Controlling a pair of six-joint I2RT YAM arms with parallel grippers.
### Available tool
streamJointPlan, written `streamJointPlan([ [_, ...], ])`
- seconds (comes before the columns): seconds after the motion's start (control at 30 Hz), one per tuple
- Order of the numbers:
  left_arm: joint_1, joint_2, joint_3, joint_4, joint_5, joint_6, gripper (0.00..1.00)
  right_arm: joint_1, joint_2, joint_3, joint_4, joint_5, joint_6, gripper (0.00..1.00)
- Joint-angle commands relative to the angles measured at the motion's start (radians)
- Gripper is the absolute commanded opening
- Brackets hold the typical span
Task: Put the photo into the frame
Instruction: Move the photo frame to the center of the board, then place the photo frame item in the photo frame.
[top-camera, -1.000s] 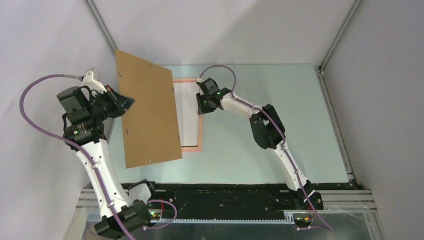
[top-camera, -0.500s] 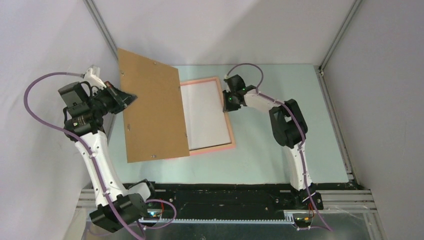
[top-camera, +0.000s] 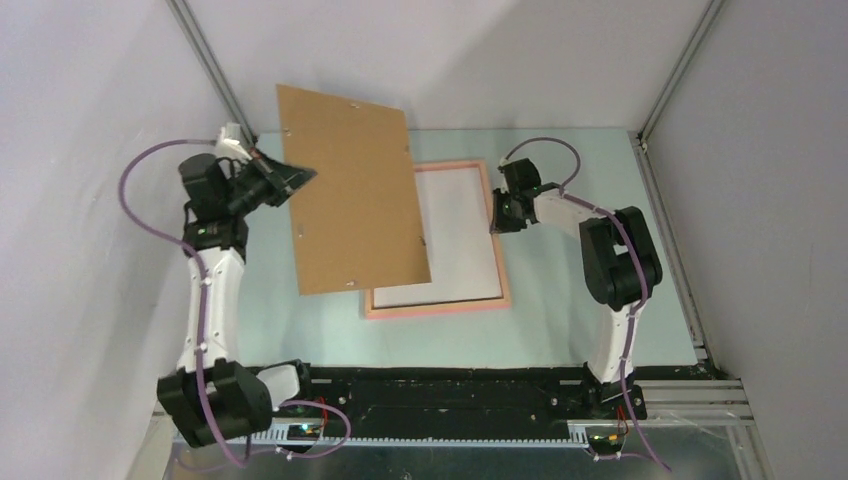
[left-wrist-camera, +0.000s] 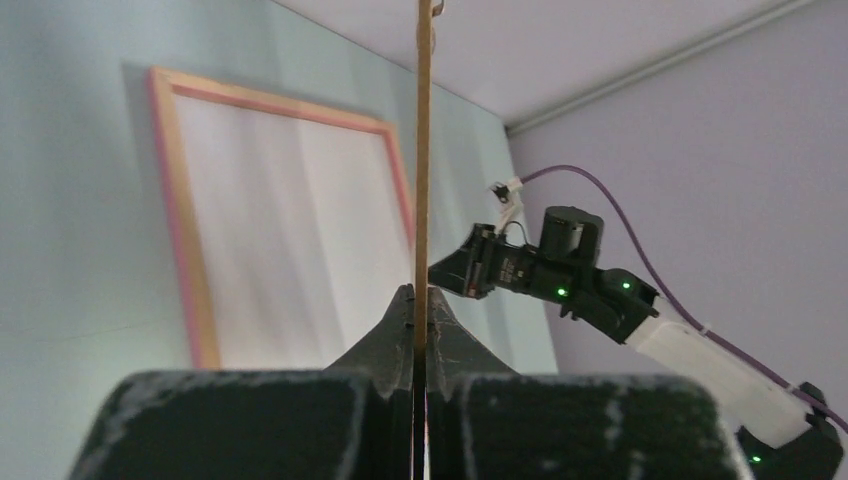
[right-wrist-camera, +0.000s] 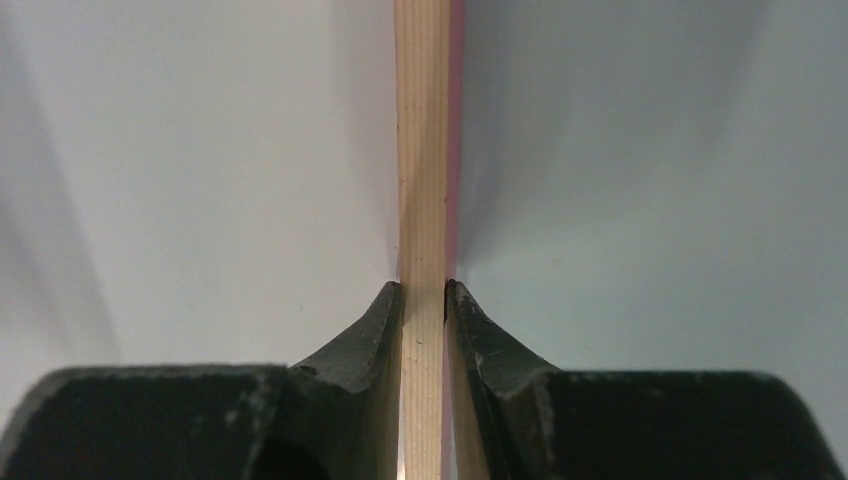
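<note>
The salmon-pink frame (top-camera: 440, 308) lies flat on the pale table, a little right of centre. My right gripper (top-camera: 494, 212) is shut on its right rail, and the wrist view shows both fingers pressed against the wooden rail (right-wrist-camera: 422, 150). A plain white sheet (top-camera: 455, 235) fills the frame's opening. I cannot tell whether it is the photo, as no printed picture shows. My left gripper (top-camera: 305, 178) is shut on the left edge of the brown backing board (top-camera: 355, 190), held tilted in the air over the frame's left side. The left wrist view shows the board (left-wrist-camera: 423, 150) edge-on between the fingers.
Grey enclosure walls stand close on the left, back and right, with metal posts (top-camera: 205, 55) in the far corners. A black base rail (top-camera: 450, 400) runs along the near edge. The raised board hides the frame's left rail from above.
The frame has slid right and turned, drawn along by my right gripper, whose arm has folded back. My left arm has carried the backing board right and farther away.
</note>
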Motion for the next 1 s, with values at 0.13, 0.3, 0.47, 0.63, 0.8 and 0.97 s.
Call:
streamJointPlan([
  [0.13,-0.215,0.159,-0.008,0.378,-0.040,-0.282,0.00,-0.042,-0.132,-0.113,0.067,-0.011,0.027,0.09],
  [0.3,-0.303,0.290,0.003,0.493,-0.044,-0.362,0.00,-0.105,-0.192,-0.149,0.097,-0.066,0.043,0.32],
  [0.47,-0.335,0.420,0.021,0.631,-0.014,-0.451,0.00,-0.181,-0.257,-0.168,0.123,-0.140,0.042,0.47],
  [0.63,-0.361,0.518,0.009,0.715,0.006,-0.494,0.00,-0.244,-0.299,-0.168,0.137,-0.195,0.029,0.54],
  [0.8,-0.376,0.568,-0.027,0.788,0.006,-0.527,0.00,-0.302,-0.309,-0.168,0.152,-0.241,0.009,0.55],
  [0.97,-0.395,0.603,-0.062,0.839,-0.004,-0.530,0.00,-0.342,-0.297,-0.168,0.164,-0.300,-0.015,0.55],
])
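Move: The right hand still grips the photo frame's right bar; the frame's middle lies about 14 cm to its left and 2 cm back, the board centre it is bound for some 11 cm left and 4 cm back. The left hand holds the brown backing near its left edge, the backing's middle roughly 9 cm right, 2 cm back and 8 cm lower; from that hand the frame's middle is about 24 cm right, 5 cm ahead and 30 cm below. Right hand drags the frame about 2 cm right, releases, rises; left carries backing 14 cm right, down, forward. ##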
